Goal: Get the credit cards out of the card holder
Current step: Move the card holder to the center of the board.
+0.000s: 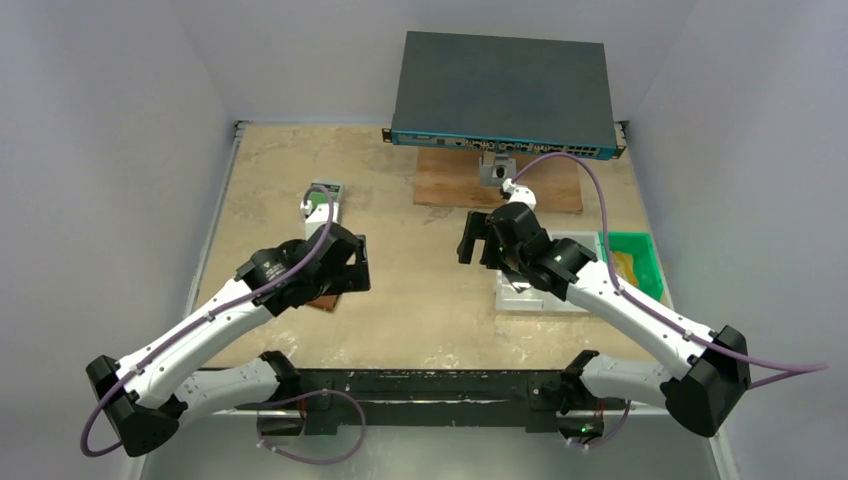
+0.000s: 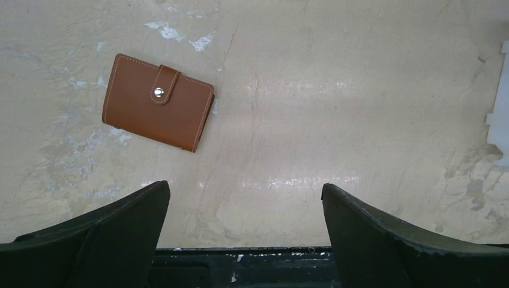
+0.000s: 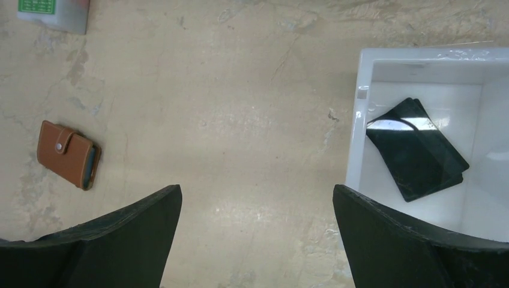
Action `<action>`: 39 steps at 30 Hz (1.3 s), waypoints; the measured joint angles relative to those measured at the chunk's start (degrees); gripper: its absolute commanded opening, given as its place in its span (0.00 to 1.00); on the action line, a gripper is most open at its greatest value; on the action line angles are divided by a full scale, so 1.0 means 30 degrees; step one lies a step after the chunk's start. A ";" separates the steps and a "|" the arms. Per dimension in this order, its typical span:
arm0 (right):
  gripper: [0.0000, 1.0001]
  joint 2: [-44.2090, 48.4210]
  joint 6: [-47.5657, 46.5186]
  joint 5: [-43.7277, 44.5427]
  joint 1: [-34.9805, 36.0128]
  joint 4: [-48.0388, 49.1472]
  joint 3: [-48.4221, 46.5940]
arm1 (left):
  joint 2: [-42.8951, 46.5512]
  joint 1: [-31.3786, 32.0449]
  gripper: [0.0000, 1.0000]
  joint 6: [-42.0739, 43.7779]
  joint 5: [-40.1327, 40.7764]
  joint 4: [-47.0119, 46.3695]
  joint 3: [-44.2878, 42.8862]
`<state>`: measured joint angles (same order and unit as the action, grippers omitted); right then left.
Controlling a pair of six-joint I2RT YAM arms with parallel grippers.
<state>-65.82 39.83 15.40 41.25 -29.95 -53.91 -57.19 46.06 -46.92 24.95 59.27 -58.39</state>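
Observation:
The brown leather card holder [image 2: 157,102] lies flat on the table with its tab snapped shut. In the right wrist view the card holder [image 3: 67,154] sits far left, a grey-blue edge showing. From above only a corner of it [image 1: 322,303] peeks out under the left arm. Two black credit cards [image 3: 417,157] lie overlapped in the white tray [image 3: 359,120]. My left gripper [image 2: 246,192] hovers open, nearer than the holder and to its right, holding nothing. My right gripper [image 3: 257,192] is open and empty over bare table beside the tray's left wall.
A green-and-white box [image 1: 322,197] lies behind the left arm. The white tray [image 1: 510,300] and a green bin [image 1: 635,262] sit on the right. A dark network switch [image 1: 500,90] stands on a wooden board [image 1: 450,180] at the back.

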 measured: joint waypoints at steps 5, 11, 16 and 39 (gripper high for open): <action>0.99 0.0255 0.0153 -0.0051 0.0015 0.0444 0.0270 | 0.0226 -0.0087 1.00 -0.0474 0.0641 0.0459 -0.0153; 0.99 0.0328 0.0219 -0.0117 0.0015 0.0656 0.0408 | 0.0321 -0.0102 1.00 -0.1982 0.1537 0.1341 -0.0430; 0.99 0.0321 0.0175 -0.0590 0.0015 0.0896 0.0663 | 0.0459 -0.0408 1.00 -0.3133 0.1843 0.1741 -0.0401; 0.99 0.0073 -0.0284 -0.1989 0.0015 0.2040 0.1894 | -0.6127 -0.8269 0.52 -0.4233 -0.2149 -0.3985 0.3271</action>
<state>-65.60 38.98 9.43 41.30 -23.83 -48.23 -75.57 21.26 -59.61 18.50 47.31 -48.58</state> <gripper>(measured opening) 0.987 0.526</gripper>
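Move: The card holder lies flat on the table, about 6 cm ahead of the open left hand, some 9 cm to its left and roughly 15 cm below. The green-labelled box is some 20 cm farther out than the holder and about level with it sideways. For the right hand the holder is about 33 cm to the left, nearly level fore and aft, and some 15 cm down. Leftward first, with a slight rise, the left hand eases about 3 cm, then drops steeply, some 12 cm, while also going on left and forward towards the card holder. On the way it turns roughly 30 degrees counter-clockwise, tips to point more steeply down, and narrows its wide-open fingers to about half. The right hand, empty and open, sinks a couple of centimetres. ##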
